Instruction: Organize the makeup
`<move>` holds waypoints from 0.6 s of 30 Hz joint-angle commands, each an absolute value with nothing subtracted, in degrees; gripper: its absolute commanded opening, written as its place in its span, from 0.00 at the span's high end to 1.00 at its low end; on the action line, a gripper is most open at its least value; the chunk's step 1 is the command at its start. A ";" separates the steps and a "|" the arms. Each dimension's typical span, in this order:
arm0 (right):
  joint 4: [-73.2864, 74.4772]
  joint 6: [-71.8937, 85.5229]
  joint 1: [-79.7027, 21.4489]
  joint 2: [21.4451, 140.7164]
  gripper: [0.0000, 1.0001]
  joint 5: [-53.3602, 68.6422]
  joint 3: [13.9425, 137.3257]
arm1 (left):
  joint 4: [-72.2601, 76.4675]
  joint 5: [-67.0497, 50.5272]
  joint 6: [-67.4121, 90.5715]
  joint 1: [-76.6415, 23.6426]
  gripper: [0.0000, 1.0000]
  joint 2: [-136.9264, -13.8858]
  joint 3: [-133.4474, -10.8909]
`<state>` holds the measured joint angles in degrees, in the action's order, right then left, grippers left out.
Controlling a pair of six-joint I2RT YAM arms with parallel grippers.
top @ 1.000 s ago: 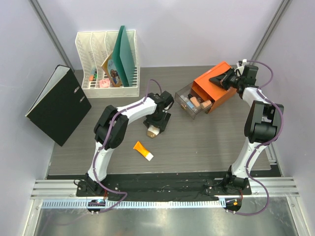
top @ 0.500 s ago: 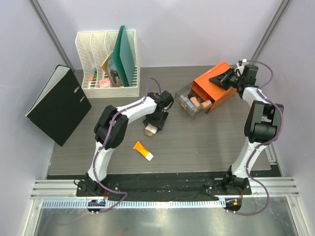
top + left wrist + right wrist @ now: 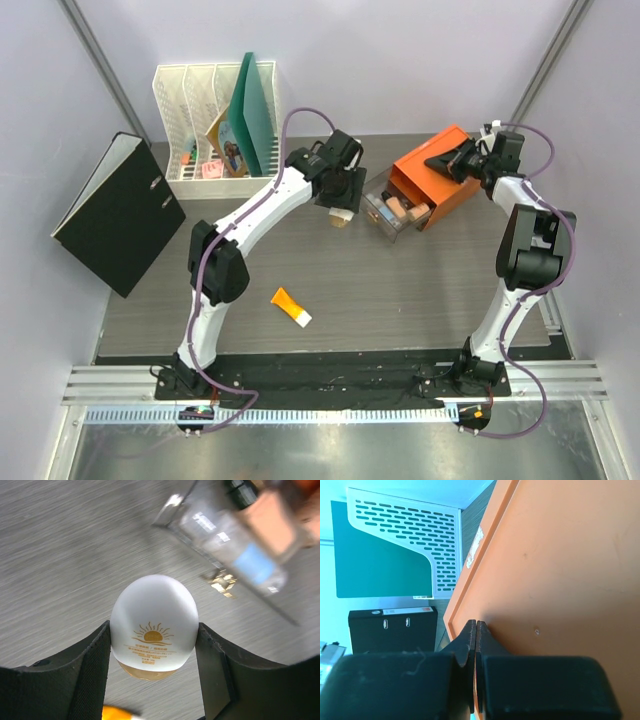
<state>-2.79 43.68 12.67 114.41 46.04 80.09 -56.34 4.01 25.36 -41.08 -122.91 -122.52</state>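
The white oval compact (image 3: 154, 620), printed with a gold sun, hangs above the table with my left gripper (image 3: 152, 630) shut on its sides. In the top view that gripper (image 3: 340, 208) is just left of the clear open drawer (image 3: 385, 208), which holds peach bottles (image 3: 404, 212). The drawer (image 3: 235, 545) is blurred in the left wrist view. An orange white-capped tube (image 3: 291, 307) lies alone on the table near the front. My right gripper (image 3: 476, 625) is shut, its tips resting on top of the orange drawer box (image 3: 560, 570).
A white file rack (image 3: 215, 120) with a green folder (image 3: 255, 110) stands at the back left. A black binder (image 3: 118, 215) leans at the left edge. The orange box (image 3: 440, 175) sits at the back right.
My left gripper closed on the compact, lifted it off the table middle and carried it back and right, up to the open drawer. The right arm has not moved.
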 commanded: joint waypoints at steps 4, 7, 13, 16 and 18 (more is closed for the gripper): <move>12.83 37.27 14.33 124.72 0.99 38.23 74.27 | -42.57 -7.29 30.49 -41.40 1.00 -120.76 -125.15; 12.83 37.18 14.33 124.89 0.99 38.23 74.27 | -39.82 -11.33 31.64 -41.75 1.00 -122.42 -127.08; 12.92 37.09 14.33 125.24 0.99 38.41 74.27 | -36.57 -14.24 33.48 -43.06 1.00 -126.65 -135.17; 12.92 37.00 14.33 125.42 0.99 38.41 74.18 | -33.67 -13.89 35.68 -43.42 0.95 -128.58 -136.58; 12.92 36.91 14.33 125.51 0.99 38.41 74.09 | -32.18 -13.45 36.47 -43.59 0.88 -129.81 -136.76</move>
<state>-2.52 43.70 12.67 115.00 46.96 80.73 -38.68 -12.05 33.69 -42.96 -127.83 -134.43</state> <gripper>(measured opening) 0.014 0.612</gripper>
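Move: The left hand already holds the white sun-logo bottle. The open upper drawer lies about 12 cm to its right, 3 cm farther out and some 6 cm below. The orange box is roughly 22 cm right and 10 cm ahead, its middle 9 cm lower; the yellow tube is on the table some 18 cm back, 13 cm left and 15 cm down. From the right hand, the drawer is about 10 cm back, 9 cm left and 5 cm below. Rightwards and climbing, the left hand carries the gripped white bottle from beside the open drawer to high above it, about 11 cm across and 9 cm up, rising faster in the second half. The wrist rolls some 30 degrees on the way, swinging the fingertips out to the right, grip unchanged. The right hand stays put, its shut fingers still resting on the box top. ##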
